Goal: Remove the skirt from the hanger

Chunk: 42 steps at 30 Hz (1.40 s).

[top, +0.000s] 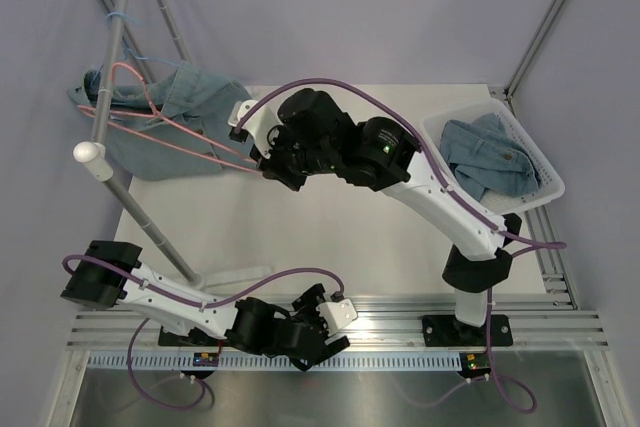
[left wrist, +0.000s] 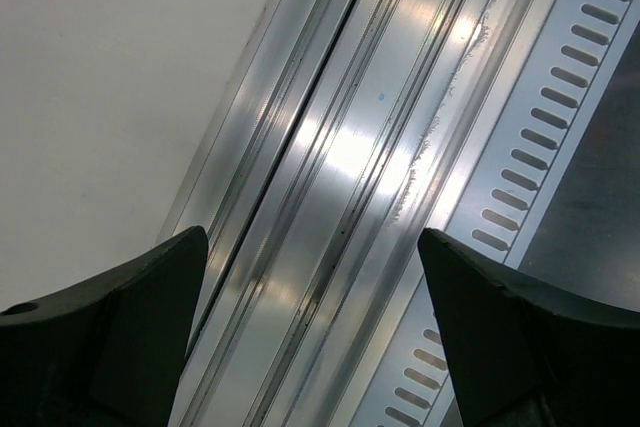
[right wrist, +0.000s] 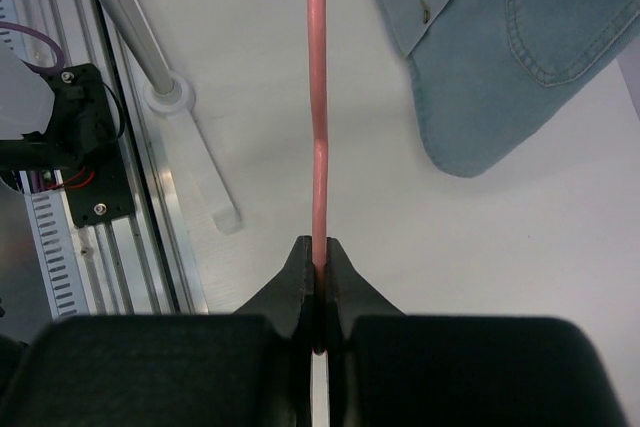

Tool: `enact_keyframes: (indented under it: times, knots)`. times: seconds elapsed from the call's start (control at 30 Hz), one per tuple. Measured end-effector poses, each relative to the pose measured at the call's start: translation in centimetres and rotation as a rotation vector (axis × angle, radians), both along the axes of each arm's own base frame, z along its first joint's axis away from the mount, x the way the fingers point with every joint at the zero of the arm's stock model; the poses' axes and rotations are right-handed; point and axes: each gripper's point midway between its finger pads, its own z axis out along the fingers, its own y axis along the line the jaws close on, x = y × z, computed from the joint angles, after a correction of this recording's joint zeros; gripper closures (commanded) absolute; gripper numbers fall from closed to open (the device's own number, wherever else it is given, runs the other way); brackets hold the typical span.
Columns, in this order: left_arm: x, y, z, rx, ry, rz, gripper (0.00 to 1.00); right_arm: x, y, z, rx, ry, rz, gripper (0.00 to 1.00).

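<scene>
A blue denim skirt (top: 165, 127) hangs on a blue wire hanger (top: 170, 137) at the table's far left, by the slanted grey rack pole (top: 120, 27); the pink wire hanger is empty. My right gripper (top: 268, 171) is shut on the hanger's right end; in the right wrist view the pink hanger (right wrist: 318, 127) runs straight up from the pinched fingertips (right wrist: 300, 277), with the skirt (right wrist: 500, 37) at upper right. My left gripper (top: 335, 319) is open and empty over the aluminium rails (left wrist: 340, 197) at the table's near edge.
A white basket (top: 540, 182) at the right holds another denim garment (top: 485, 152). The rack's pole (top: 150, 222) slants down to a white foot (top: 235, 277) on the table. The foot also shows in the right wrist view (right wrist: 170, 97).
</scene>
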Motion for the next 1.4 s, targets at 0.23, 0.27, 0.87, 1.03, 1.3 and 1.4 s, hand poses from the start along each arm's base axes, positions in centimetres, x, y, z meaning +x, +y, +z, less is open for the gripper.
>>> enact_keyframes:
  times: [0.23, 0.27, 0.87, 1.03, 1.3, 1.4]
  knots:
    - [0.0, 0.0, 0.0, 0.0, 0.0, 0.0, 0.1, -0.9, 1.1, 1.3, 0.038, -0.005, 0.042, 1.0]
    - [0.0, 0.0, 0.0, 0.0, 0.0, 0.0, 0.1, -1.1, 1.4, 1.5, 0.045, -0.009, 0.052, 1.0]
    - [0.0, 0.3, -0.2, 0.003, 0.014, 0.017, 0.1, -2.5, 4.7, -3.3, -0.048, 0.041, 0.119, 0.87]
    - [0.0, 0.5, -0.3, 0.012, 0.017, 0.024, 0.09, -2.6, 4.9, -4.5, -0.066, 0.067, 0.109, 0.59]
    - [0.0, 0.7, -0.5, 0.015, 0.031, 0.039, 0.09, -2.7, 4.5, -4.8, -0.077, 0.083, 0.069, 0.16]
    - [0.0, 0.7, -0.5, 0.015, 0.034, 0.042, 0.09, -2.1, 3.9, -4.3, -0.071, 0.06, 0.018, 0.01]
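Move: With the pink hanger's near end in my closed right fingers, the spot on the rack's rail for its hook lies about 21 cm to the left, 2 cm ahead and 10 cm above this hand. The rail's end cap is some 4 cm nearer my base than that spot and 2 cm farther left. The hanging skirt is about 18 cm left of my right hand, 15 cm ahead and 12 cm lower. From my left hand the spot is roughly 32 cm left, 22 cm ahead and 43 cm up. I carry the pink hanger about 5 cm left and a couple back with my right hand, first lifting it slightly, then lowering it some 6 cm to set its hook over the rail near the end cap. Once low, I open the fingers wide, let go of the hanger's end and ease about 1 cm back to the right. ##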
